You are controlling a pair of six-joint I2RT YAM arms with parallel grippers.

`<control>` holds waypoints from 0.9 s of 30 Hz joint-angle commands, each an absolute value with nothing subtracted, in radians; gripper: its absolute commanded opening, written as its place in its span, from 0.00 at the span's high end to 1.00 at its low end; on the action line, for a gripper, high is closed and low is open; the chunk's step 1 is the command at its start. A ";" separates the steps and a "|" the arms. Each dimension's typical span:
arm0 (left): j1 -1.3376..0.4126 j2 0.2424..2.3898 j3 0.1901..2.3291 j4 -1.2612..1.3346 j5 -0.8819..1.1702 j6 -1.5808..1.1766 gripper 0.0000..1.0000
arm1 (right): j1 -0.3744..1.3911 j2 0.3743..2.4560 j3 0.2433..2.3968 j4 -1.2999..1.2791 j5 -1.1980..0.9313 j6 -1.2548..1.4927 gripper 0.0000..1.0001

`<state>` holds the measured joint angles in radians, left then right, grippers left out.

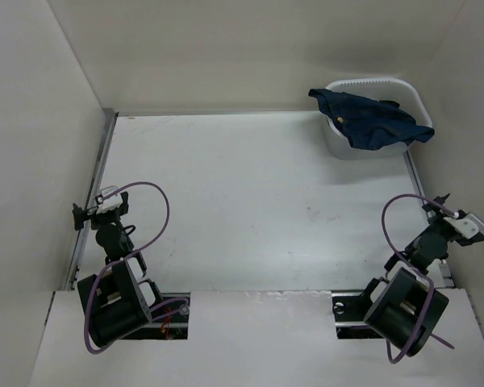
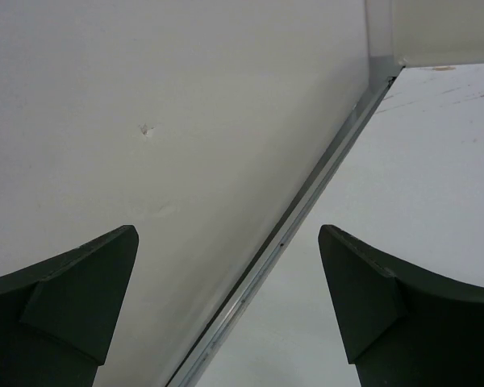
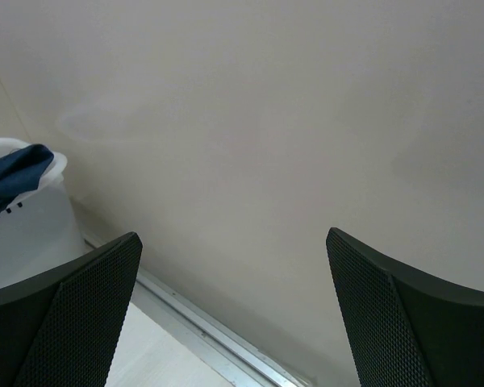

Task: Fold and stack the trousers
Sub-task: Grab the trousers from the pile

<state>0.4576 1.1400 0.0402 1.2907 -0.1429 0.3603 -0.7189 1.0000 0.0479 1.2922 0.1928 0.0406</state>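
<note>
The dark navy-blue trousers (image 1: 373, 119) lie crumpled in a white basket (image 1: 410, 93) at the far right corner of the table, draped over its front rim. A bit of them (image 3: 12, 181) shows at the left edge of the right wrist view. My left gripper (image 1: 87, 211) is at the table's left edge, open and empty, facing the left wall (image 2: 229, 242). My right gripper (image 1: 442, 203) is at the table's right edge, open and empty, facing the right wall (image 3: 234, 246), well short of the basket.
White walls enclose the table on the left, back and right. A metal rail (image 2: 306, 201) runs along the left edge and another rail (image 3: 202, 326) along the right edge. The basket (image 3: 32, 234) stands against the right wall.
</note>
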 commanded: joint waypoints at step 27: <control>-0.128 1.320 1.075 -0.110 0.311 0.355 0.00 | 0.218 1.291 1.131 0.324 0.227 -0.338 0.00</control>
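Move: The trousers lie heaped on top of the white basket, their left end hanging over its rim, about 30 cm ahead and 23 cm to the left of my right hand, at roughly its height. The basket under them is centred about the same way out, some 8 cm below the hand. From my left hand the trousers are far off, about 80 cm to the right and 25 cm farther out. I swing my open right hand up and across from the side wall towards the trousers in the basket, nearly 30 cm left, 20 forward and 20 up, turning it some 50 degrees counter-clockwise until it faces the basket. My empty left hand also leaves its wall, rising and going right and forward over bare table while turning clockwise, then starts to sink. Both grippers stay wide open. ##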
